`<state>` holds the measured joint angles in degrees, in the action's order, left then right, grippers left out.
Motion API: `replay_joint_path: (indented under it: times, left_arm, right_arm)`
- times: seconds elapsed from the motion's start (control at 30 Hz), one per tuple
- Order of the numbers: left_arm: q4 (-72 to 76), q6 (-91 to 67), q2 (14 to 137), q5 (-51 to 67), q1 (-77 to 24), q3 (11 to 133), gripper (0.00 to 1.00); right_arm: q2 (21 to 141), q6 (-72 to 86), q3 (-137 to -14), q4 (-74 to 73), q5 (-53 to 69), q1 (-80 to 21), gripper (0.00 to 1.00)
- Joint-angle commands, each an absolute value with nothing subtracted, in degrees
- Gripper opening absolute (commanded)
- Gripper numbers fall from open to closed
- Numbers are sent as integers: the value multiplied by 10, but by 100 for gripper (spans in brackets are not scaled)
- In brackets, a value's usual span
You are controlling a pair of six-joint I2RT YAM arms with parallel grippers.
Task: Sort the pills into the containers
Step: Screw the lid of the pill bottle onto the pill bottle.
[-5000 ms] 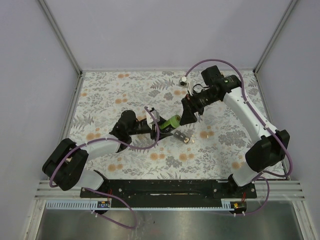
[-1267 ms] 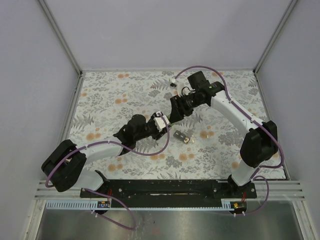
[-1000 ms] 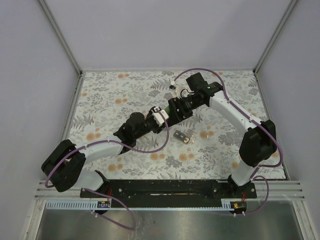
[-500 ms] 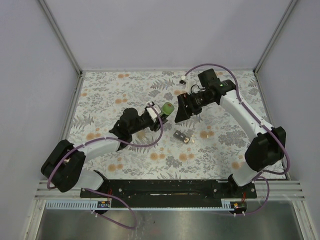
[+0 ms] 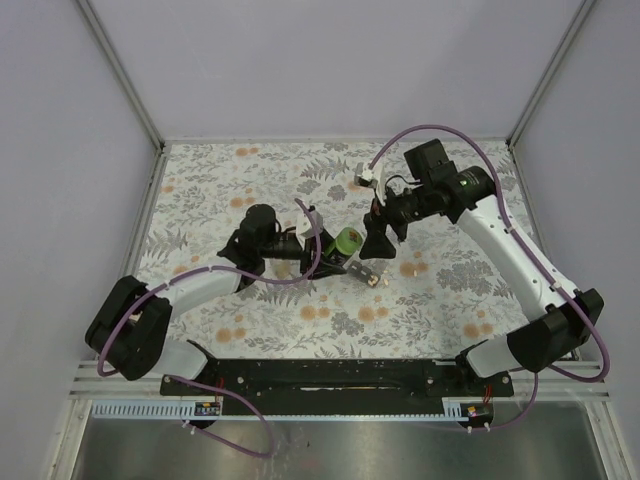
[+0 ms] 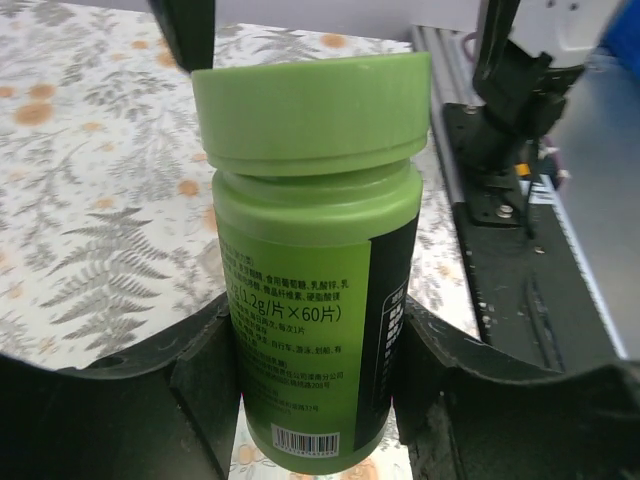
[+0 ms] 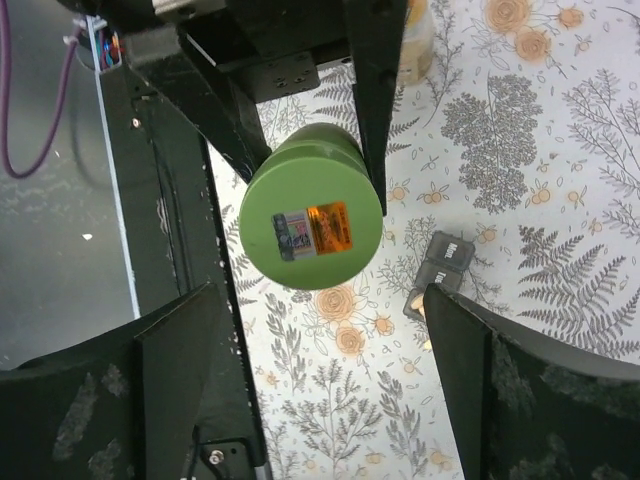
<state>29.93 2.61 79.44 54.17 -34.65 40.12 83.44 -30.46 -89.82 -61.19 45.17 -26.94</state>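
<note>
A green pill bottle (image 6: pixel 315 260) with its green cap on stands between the jaws of my left gripper (image 6: pixel 315 395), which is shut on its lower body. From above, the bottle (image 5: pixel 347 243) hangs tilted over the table's middle. My right gripper (image 5: pixel 378 238) sits just right of it, apart from it. In the right wrist view the cap (image 7: pixel 311 205), with a small sticker on it, faces the camera, and my right gripper (image 7: pixel 320 390) is open and empty. The dark pill organizer (image 7: pixel 447 262) lies on the cloth, with pale pills (image 7: pixel 414 300) in an open compartment.
The pill organizer (image 5: pixel 367 272) lies just near and right of the bottle. A pale bottle (image 7: pixel 415 40) stands at the top edge of the right wrist view. The table (image 5: pixel 200 190) has a floral cloth. A black rail (image 5: pixel 330 375) runs along the near edge.
My right gripper has drawn back to the right from the bottle's cap. My left gripper has carried the bottle nearer and to the right, toward the organizer.
</note>
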Motion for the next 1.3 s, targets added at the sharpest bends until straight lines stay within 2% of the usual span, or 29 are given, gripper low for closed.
replay_joint_path:
  times: [0.0,0.8,1.13,1.27]
  left_arm:
    - [314,-25,810,664,-339,437,0]
    - [270,-6,819,688,-339,446,0]
    - [268,-4,819,687,-339,444,0]
    - [265,-4,821,684,-339,443,0]
  right_arm:
    - [817,-384,-877,-599,414,-306,92]
    - [828,-381,-872,-556,431,-348,88]
    - [840,-383,-883,-573,454,-353,69]
    - [838,-389,-883,-582,458,-354,57]
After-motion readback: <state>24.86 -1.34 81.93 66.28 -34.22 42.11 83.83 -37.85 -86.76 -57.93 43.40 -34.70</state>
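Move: The green lid, still sitting on the bottle that the left gripper holds tilted, lies about 4 cm to the right gripper's left, 1 cm ahead and 2 cm below. From the left gripper it is some 4 cm right, 2 cm ahead and 5 cm up. The pill box is on the table about 4 cm ahead of the right gripper, 1 cm to its right and 25 cm below; the small clear bottle is 4 cm ahead, 19 cm left and 22 cm below. Bring the right gripper back and down, then left over the lid, about 3 cm left and 2 cm back and down in all, turning it slightly counter-clockwise. Once its fingers straddle the lid from front and back, close them partway, right up to the rim. Meanwhile draw the left gripper back about 3.5 cm with the bottle still gripped, turning it some 10 degrees clockwise and rolling its top forward, then hold still. ##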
